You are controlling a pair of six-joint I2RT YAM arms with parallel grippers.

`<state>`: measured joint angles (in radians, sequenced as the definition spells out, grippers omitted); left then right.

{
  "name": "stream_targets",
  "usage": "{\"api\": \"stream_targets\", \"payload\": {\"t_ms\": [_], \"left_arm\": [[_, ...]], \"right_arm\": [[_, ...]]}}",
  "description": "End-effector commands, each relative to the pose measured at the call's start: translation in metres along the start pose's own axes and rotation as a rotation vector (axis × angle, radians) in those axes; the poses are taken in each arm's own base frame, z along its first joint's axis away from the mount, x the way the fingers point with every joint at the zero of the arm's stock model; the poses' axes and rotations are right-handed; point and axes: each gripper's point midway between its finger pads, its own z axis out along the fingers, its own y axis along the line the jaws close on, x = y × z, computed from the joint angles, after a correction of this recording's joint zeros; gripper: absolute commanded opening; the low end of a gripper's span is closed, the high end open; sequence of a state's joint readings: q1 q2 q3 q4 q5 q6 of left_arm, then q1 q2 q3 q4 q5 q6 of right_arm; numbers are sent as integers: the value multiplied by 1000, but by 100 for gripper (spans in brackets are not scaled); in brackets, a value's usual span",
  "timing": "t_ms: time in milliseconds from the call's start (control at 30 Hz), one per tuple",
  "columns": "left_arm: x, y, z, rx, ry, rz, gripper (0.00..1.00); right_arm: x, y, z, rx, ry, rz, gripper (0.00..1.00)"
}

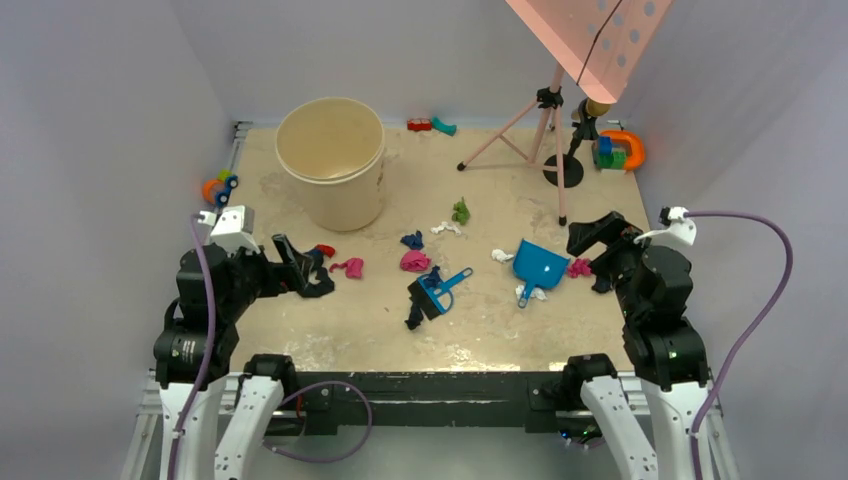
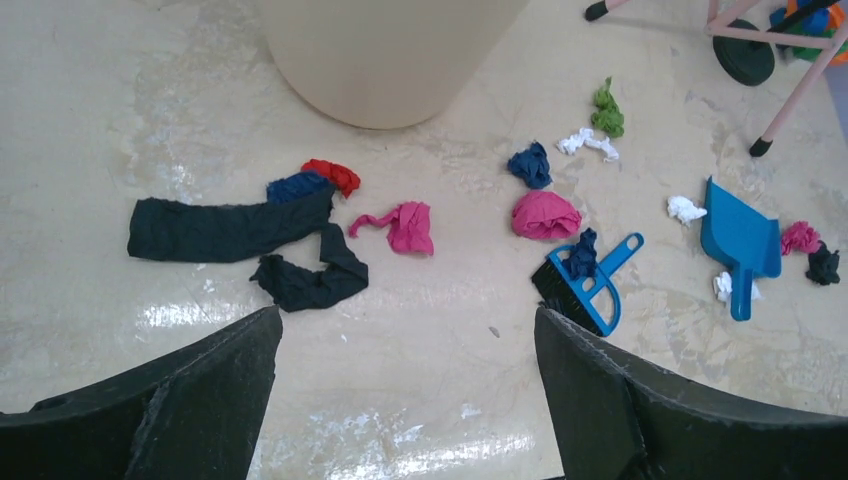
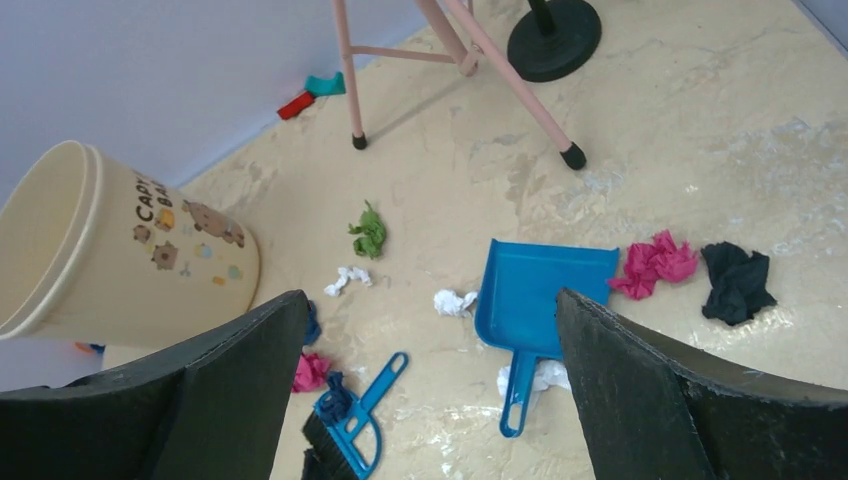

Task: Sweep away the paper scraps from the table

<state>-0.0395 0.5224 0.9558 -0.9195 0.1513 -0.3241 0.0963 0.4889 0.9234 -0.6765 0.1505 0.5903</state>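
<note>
Paper scraps lie scattered over the beige table (image 1: pixel 500 330): a pink wad (image 1: pixel 415 261), dark blue (image 1: pixel 412 240), green (image 1: pixel 461 211) and white (image 1: pixel 445 228) ones mid-table, long black strips (image 2: pixel 230 230) with red and blue bits at the left, and magenta (image 3: pixel 655 263) and black (image 3: pixel 737 282) wads by the blue dustpan (image 1: pixel 540 264). A blue hand brush (image 1: pixel 440 290) lies in the middle with a dark blue scrap on it. My left gripper (image 1: pixel 292 268) (image 2: pixel 407 315) hovers open just short of the black strips. My right gripper (image 1: pixel 592 262) (image 3: pixel 430 297) stands open over the dustpan's right side, holding nothing.
A cream bucket (image 1: pixel 332 160) stands at the back left. A pink tripod stand (image 1: pixel 545 130) and a black stand with a round base stand at the back right. Plastic toys sit along the edges at the back (image 1: pixel 432 125), right corner (image 1: pixel 620 150) and left (image 1: pixel 219 186).
</note>
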Motion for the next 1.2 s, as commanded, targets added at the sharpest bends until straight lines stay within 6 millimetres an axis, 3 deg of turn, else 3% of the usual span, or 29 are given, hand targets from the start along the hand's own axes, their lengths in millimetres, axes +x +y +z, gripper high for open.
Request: {"api": "stream_targets", "payload": {"t_ms": [0, 100, 200, 467, 600, 700, 867, 1067, 1167], "left_arm": [[-16, 1, 6, -21, -42, -26, 100], [-12, -10, 11, 53, -21, -10, 100], [-8, -7, 17, 40, 2, -23, 100], [-15, 6, 9, -41, -46, -26, 100], [-16, 9, 6, -61, -68, -37, 100], [-8, 28, 8, -175, -41, -102, 100], [-8, 34, 7, -213, -42, -112, 100], [-7, 29, 10, -181, -36, -106, 100], [-6, 27, 12, -170, -24, -105, 100]], "right_arm": [[-1, -19, 5, 103, -15, -5, 99], [4, -39, 10, 211, -22, 28, 99], [8, -48, 19, 258, -3, -26, 98], [47, -44, 45, 205, 139, -66, 98], [67, -47, 56, 209, 186, -4, 99], [80, -51, 64, 234, 212, 34, 99], [104, -38, 76, 188, 288, 43, 99], [151, 16, 86, -4, 444, -102, 98], [170, 26, 91, 31, 510, -164, 99]]}}
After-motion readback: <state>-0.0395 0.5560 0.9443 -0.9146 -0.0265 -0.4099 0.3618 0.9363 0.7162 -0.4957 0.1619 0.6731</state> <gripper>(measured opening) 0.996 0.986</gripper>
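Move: The brush lies about 22 cm to the right hand's left and 4 cm ahead, some 24 cm below, with a dark blue scrap on it, about 23 cm left and 7 cm ahead of that hand. The dustpan is some 9 cm ahead and 2 cm left of the right hand; the white scrap beside it is about 11 cm ahead and 10 cm left. From the left hand, the brush is roughly 26 cm right, 8 cm ahead and 20 cm below. Lower the open right gripper about 16 cm, tipping its fingers down by some 25 degrees and letting it ease slightly right at first. Then swing it quickly left and a little forward towards the brush, turning it counter-clockwise and touching nothing yet. Shift the open left gripper slightly left, turning it a little counter-clockwise. ##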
